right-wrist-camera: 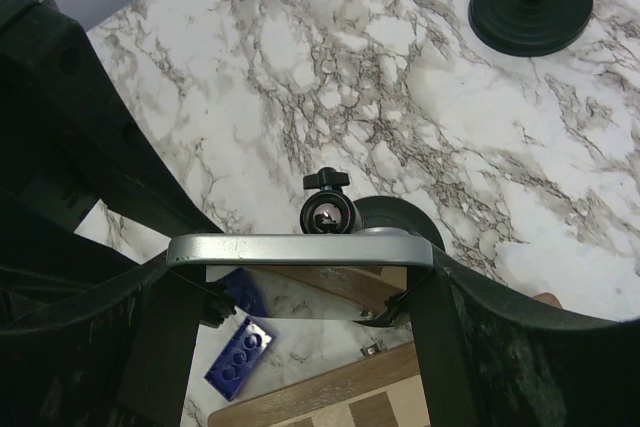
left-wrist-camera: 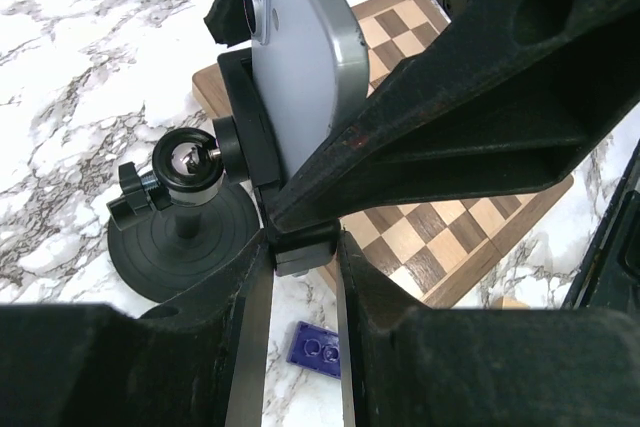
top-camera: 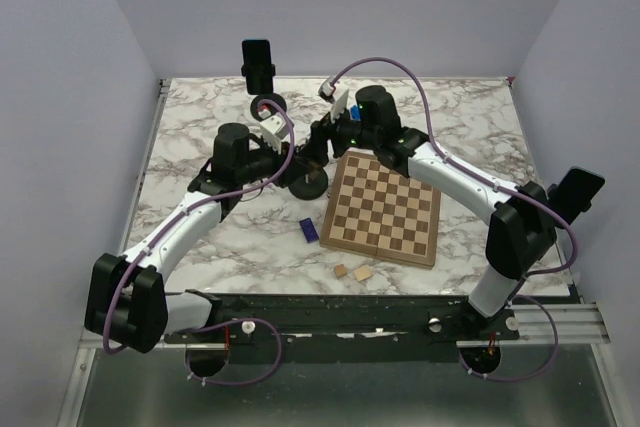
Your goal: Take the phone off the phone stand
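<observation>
The phone (left-wrist-camera: pixel 305 57), silver-edged with a pale back, sits upright in the black clamp of the phone stand (left-wrist-camera: pixel 243 117). Below the clamp are the stand's ball joint (left-wrist-camera: pixel 186 161) and round base (top-camera: pixel 308 185). In the right wrist view the phone's top edge (right-wrist-camera: pixel 300 247) spans the gap between my right gripper's fingers (right-wrist-camera: pixel 170 347). My right gripper (right-wrist-camera: pixel 300 272) is shut on the phone's two sides. My left gripper (left-wrist-camera: pixel 303 252) is shut on the lower block of the stand's clamp, from the near left.
A chessboard (top-camera: pixel 382 209) lies just right of the stand. A blue brick (top-camera: pixel 309 230) and two small wooden cubes (top-camera: pixel 352 272) lie in front. A second black stand (top-camera: pixel 258 67) rises at the back edge, its base (right-wrist-camera: pixel 530 7) showing in the right wrist view.
</observation>
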Available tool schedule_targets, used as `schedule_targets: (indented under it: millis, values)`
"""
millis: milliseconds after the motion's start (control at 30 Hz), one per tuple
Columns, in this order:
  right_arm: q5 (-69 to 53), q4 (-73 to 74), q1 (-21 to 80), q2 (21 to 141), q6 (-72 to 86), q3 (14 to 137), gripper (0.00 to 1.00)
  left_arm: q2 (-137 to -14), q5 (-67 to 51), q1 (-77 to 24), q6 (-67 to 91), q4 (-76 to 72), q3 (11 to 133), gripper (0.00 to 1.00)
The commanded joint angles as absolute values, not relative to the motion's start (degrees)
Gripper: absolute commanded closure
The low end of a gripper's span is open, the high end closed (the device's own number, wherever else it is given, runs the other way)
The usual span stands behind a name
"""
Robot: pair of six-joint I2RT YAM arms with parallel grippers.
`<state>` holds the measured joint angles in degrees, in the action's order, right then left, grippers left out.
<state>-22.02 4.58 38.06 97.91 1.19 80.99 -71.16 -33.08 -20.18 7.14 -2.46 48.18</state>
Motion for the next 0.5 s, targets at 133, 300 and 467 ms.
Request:
schedule_targets:
  millis: [133,300,467]
  values:
    - [-33.72,4.88,31.74,96.3,-2.41,82.56,0.99,-71.35,-30.85,-15.65,6.26,-3.74,48.73,1.0]
    - [-36.08,9.18,30.31,98.2,-3.65,86.29,0.99,-71.58,-32.09,-15.12,6.12,-4.29,48.53,1.0]
    - [-33.31,7.13,30.34,98.18,-0.53,85.62,0.99,-71.3,-33.24,-15.18,5.79,-3.72,48.94,1.0]
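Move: The left fingers already pinch the near-side jaw of the phone holder. The phone's middle is about 4 cm ahead of them, 2 cm right and 3 cm up; the stand's round base is 4 cm ahead, 1 cm right and 14 cm below. The chessboard's middle lies about 15 cm to their right, 1 cm back. From the right hand, already gripping the phone, its middle is level fore and aft, 1 cm left and 3 cm below. The right hand keeps its grip on both edges of the phone and, after barely moving at first, draws it about 4 cm to the right and some 2 cm forward, towards the chessboard, with almost no turn. The left fingers come off the holder's jaw and shut fully on nothing, while the left hand goes about 3 cm left and 2 cm forward at the same height, away from the phone. ##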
